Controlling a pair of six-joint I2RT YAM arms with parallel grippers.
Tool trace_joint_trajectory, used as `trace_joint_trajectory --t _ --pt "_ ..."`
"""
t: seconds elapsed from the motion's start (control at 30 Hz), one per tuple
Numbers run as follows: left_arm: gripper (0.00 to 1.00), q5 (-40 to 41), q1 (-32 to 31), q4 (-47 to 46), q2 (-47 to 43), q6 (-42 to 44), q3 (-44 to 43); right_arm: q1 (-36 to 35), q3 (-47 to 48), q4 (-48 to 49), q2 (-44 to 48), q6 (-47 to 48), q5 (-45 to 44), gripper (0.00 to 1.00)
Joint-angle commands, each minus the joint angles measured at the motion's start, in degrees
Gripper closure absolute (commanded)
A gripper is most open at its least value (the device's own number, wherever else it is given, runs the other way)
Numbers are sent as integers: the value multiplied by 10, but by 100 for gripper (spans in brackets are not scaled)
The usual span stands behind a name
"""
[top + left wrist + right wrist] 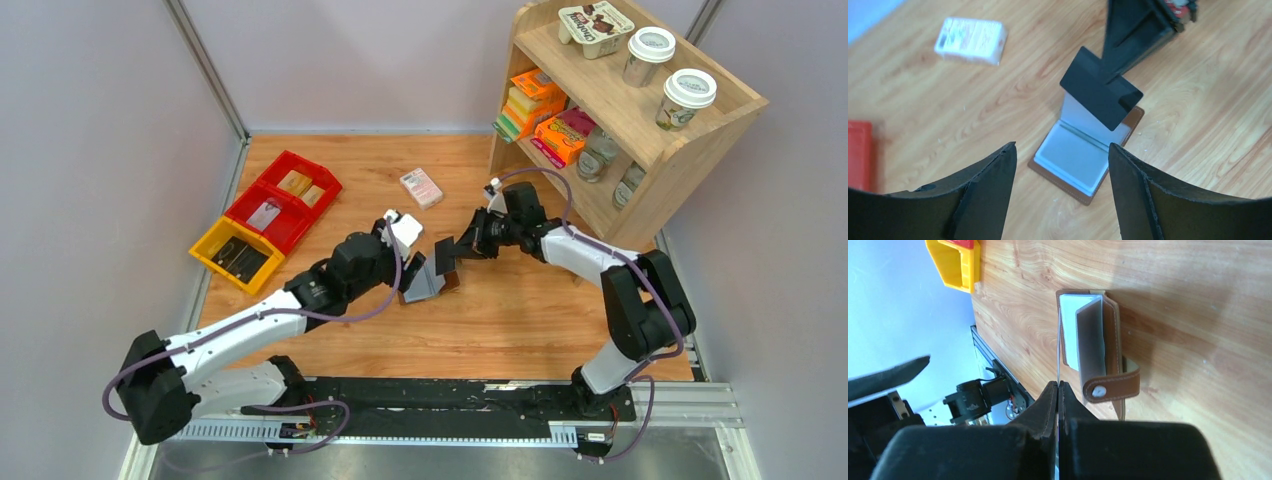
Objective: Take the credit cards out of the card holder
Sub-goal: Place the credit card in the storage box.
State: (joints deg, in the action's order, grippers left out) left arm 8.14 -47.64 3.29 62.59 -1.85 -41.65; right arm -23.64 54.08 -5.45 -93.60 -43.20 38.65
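The brown card holder (428, 287) lies open on the wooden table, its pale blue-grey pockets (1070, 157) facing up and its snap tab (1110, 385) at one side. My right gripper (1058, 385) is shut on one credit card (1100, 95), held just above the holder. That card looks dark in the left wrist view and shows edge-on (1058, 340) in the right wrist view. My left gripper (1061, 150) hovers over the holder's near end, open, with nothing between its fingers (993, 175). In the top view the held card (445, 258) hangs between the two arms.
A pink-and-white patterned box (421, 187) lies farther back on the table. Red bins (285, 195) and a yellow bin (237, 255) sit at the left edge. A wooden shelf (640, 130) with cups and packets stands at the back right.
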Motion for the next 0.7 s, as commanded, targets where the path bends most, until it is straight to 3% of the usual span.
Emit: trace_joint_trajectory --t 0.0,0.27,0.67 --pt "25 31 -41 -92 -31 148 25 2 30 -80 44 -51 -44 100" --pt "25 71 -146 -170 9 279 30 1 41 -112 94 -108 -64 100" --pt "31 75 -189 -239 119 306 1 -1 8 -89 152 -171 -72 100"
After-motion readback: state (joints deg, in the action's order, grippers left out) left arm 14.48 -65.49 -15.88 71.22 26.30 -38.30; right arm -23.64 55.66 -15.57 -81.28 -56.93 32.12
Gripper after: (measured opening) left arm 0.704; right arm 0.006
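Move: The dark card, already held edge-on in the closed right fingers, has its middle about 4 cm ahead, 7 cm right and 6 cm below the left hand; from the right hand it sits 3 cm left, 1 cm back and 2 cm lower. The open card holder lies 4 cm back, 3 cm right and 15 cm under the left hand. The small white box stands some 16 cm ahead and 1 cm right of the left hand. Bring the open left gripper about 8 cm to its right and 4 cm back, swinging in over the card holder to face the card, while rolling it some 35 degrees clockwise as seen from behind the hand, fingers left wide. Meanwhile keep the right fingers shut on the card and raise it about 6 cm, drifting slightly right and turning a little clockwise. ##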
